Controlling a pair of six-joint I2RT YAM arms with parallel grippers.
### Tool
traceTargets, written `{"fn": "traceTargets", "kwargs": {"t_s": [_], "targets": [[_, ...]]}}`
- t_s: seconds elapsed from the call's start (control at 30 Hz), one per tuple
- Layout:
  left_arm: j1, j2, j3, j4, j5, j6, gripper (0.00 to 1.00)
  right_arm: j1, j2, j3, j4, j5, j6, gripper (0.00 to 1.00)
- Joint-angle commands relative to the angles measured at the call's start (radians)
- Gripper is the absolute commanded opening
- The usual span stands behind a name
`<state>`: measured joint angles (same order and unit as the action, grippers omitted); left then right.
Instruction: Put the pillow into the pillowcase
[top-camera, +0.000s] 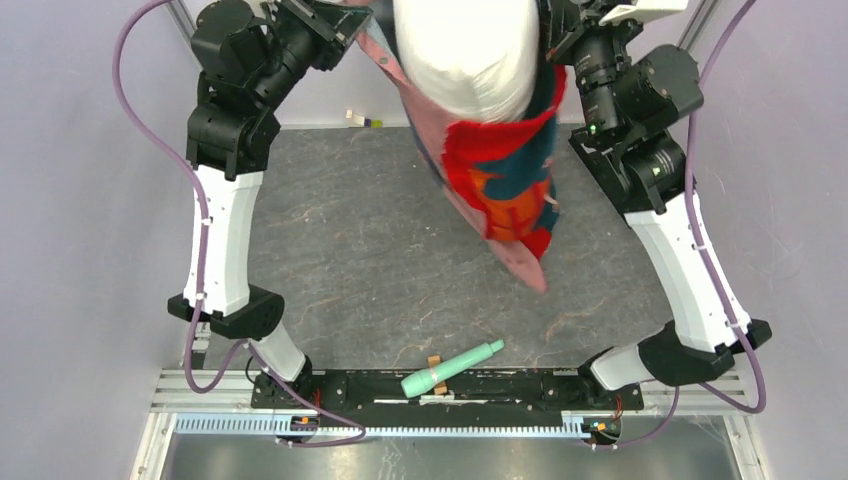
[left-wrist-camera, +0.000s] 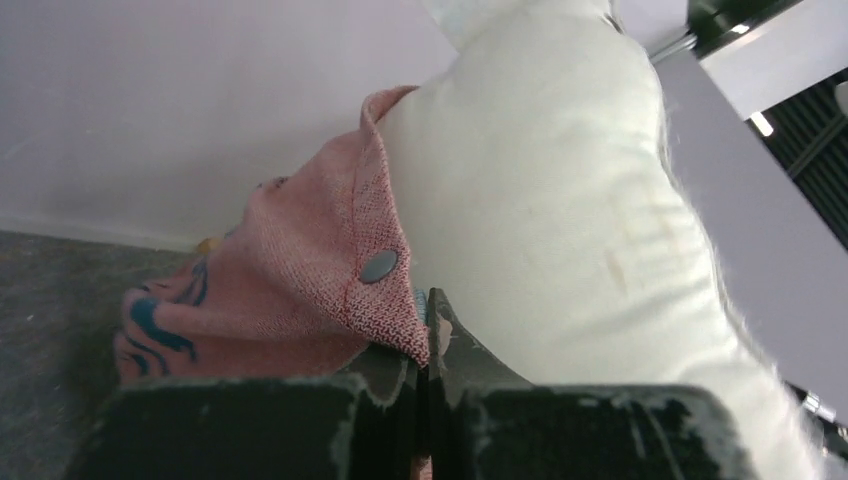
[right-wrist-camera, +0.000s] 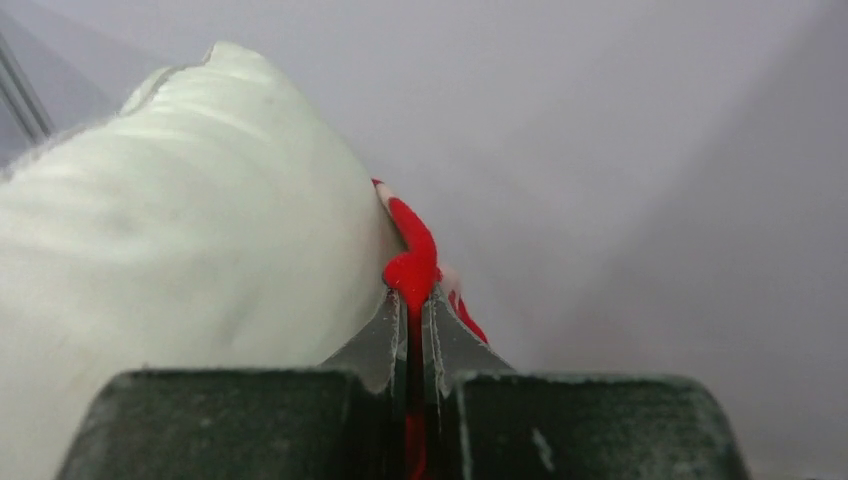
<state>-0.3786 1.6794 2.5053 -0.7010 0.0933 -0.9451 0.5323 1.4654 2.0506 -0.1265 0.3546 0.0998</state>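
Note:
The white pillow (top-camera: 465, 55) hangs in the air at the far middle, its lower part inside the pillowcase (top-camera: 505, 185), whose red-orange printed side faces the camera and whose pink side shows on the left. My left gripper (left-wrist-camera: 427, 330) is shut on the pink hem of the pillowcase (left-wrist-camera: 300, 270) beside a snap button, with the pillow (left-wrist-camera: 560, 210) bulging right against it. My right gripper (right-wrist-camera: 412, 305) is shut on the red edge of the pillowcase (right-wrist-camera: 410, 265), the pillow (right-wrist-camera: 180, 230) pressing at its left. The pillow's top runs out of the overhead view.
A mint-green tube-shaped object (top-camera: 450, 368) lies near the front edge by the arm bases. A small tag (top-camera: 362, 120) sits at the back edge of the grey table (top-camera: 340, 250). Pale walls close in on both sides.

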Motion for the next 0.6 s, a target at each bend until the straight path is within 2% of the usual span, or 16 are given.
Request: {"fn": "traceTargets", "kwargs": {"t_s": [0.0,0.07,0.13,0.2,0.3,0.37,0.43,0.5,0.57], "targets": [[-0.068,0.060,0.044,0.212,0.081,-0.072,0.03,-0.003,-0.021,0.096,0.141,0.034,-0.047,0.00],[-0.181,0.055,0.007,0.163,0.071,0.020,0.03,-0.057,0.071,0.241,0.105,0.043,-0.061,0.00],[-0.199,0.039,-0.042,0.182,0.075,0.036,0.03,-0.106,0.124,0.297,0.107,0.014,-0.019,0.00],[-0.130,0.064,0.035,0.170,0.052,0.024,0.03,-0.111,0.116,0.254,0.109,-0.052,0.046,0.00],[0.104,0.140,0.127,0.256,0.150,-0.173,0.03,-0.087,0.040,0.078,0.154,-0.169,0.144,0.00],[0.169,0.151,0.120,0.296,0.171,-0.244,0.03,-0.079,0.031,0.046,0.148,-0.148,0.113,0.00],[0.118,0.144,0.118,0.286,0.214,-0.210,0.03,-0.130,0.073,0.114,0.095,-0.090,0.084,0.00],[-0.003,0.106,0.093,0.224,0.178,-0.093,0.03,-0.244,0.147,0.226,0.055,-0.154,0.182,0.00],[-0.009,0.062,0.026,0.271,0.151,-0.075,0.03,-0.278,0.191,0.272,0.034,-0.220,0.259,0.00]]}}
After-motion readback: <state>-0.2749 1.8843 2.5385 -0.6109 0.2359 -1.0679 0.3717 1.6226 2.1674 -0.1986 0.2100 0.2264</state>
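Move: Both hands already pinch the pillowcase's rim, with the upright white pillow between them, roughly 12 cm to the right of the left hand and 3 cm farther out, and about 11 cm to the left of the right hand and 2 cm farther out; its middle is near hand height. The body of the pillowcase hangs some 25 cm below both hands and about 6 cm back, 15 cm right of the left hand and 8 cm left of the right. Both hands keep their pinch on the pillowcase rim and shake it. The left swings some 8 cm to the right towards the pillow, then back left while driving forward, ending about 9 cm forward and 5 cm lower; the right lifts nearly 4 cm, drifting right, then pushes forward about 7 cm while dropping to 3 cm below its start. Both tip slightly downward at the end. ##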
